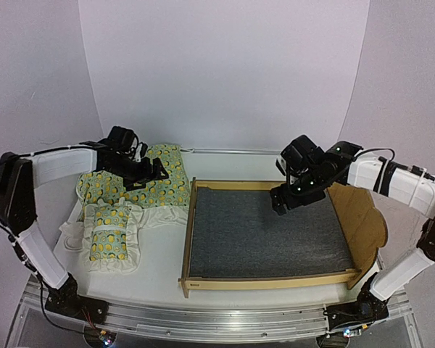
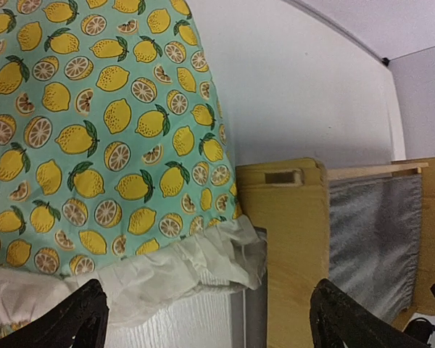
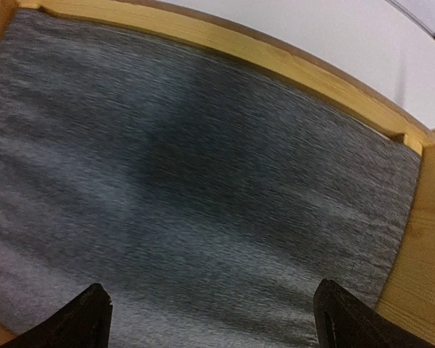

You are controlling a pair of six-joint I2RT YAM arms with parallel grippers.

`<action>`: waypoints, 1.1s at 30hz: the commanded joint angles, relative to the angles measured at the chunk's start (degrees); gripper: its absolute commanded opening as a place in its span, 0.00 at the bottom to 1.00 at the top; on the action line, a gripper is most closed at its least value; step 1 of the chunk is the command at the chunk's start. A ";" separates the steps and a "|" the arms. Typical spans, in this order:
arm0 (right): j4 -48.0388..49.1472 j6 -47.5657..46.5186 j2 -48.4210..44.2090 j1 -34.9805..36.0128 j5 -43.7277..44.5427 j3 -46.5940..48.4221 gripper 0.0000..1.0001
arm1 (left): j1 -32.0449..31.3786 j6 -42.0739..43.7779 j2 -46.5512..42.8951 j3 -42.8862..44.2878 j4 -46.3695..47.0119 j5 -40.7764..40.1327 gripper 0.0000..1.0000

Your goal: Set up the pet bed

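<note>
The pet bed is a light plywood frame with a dark grey base and a rounded headboard at its right end, lying right of centre. My right gripper hovers open over the far part of the grey base, nothing between its fingers. My left gripper is open above the right edge of the lemon-print quilt. In the left wrist view the quilt and its white ruffle lie beside the bed's corner. Nothing is held.
A small matching ruffled pillow lies on the table at the near left, in front of the quilt. White backdrop walls close in the back and sides. A metal rail with the arm bases runs along the near edge.
</note>
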 commanded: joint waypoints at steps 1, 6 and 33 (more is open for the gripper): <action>-1.85 4.69 -4.08 -2.63 9.67 -4.55 0.98 | -0.58 0.39 10.38 11.92 -1.49 -2.73 0.97; -1.97 6.52 -7.01 -6.47 16.02 -8.47 0.98 | -1.28 1.63 20.88 23.27 -5.74 -9.02 0.96; 13.13 -9.54 -0.81 -22.10 20.10 -6.07 0.98 | -5.31 8.72 45.92 44.86 -18.62 -24.47 0.89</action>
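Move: The lemon mattress's right edge lies about 11 cm ahead of the left hand, 7 cm to its right and some 15 cm below; the bed frame's left end is roughly 15 cm to the right of that hand and 12 cm back, the small pillow 22 cm left and 13 cm back. From the right hand, the headboard stands about 22 cm right, nearly level fore and aft, slightly lower; the grey mat's middle is 8 cm left, 2 cm back and 12 cm below. The mattress's right edge is reached by the open left hand, which first drives forward about 10 cm while sinking, then drops steeply and a little right, rolling its left side up some 25 degrees until the fingers straddle the fabric. The right hand sweeps 17 cm right, then eases forward, turning clockwise, open, until its right finger seems to bear on the headboard's inner face. ##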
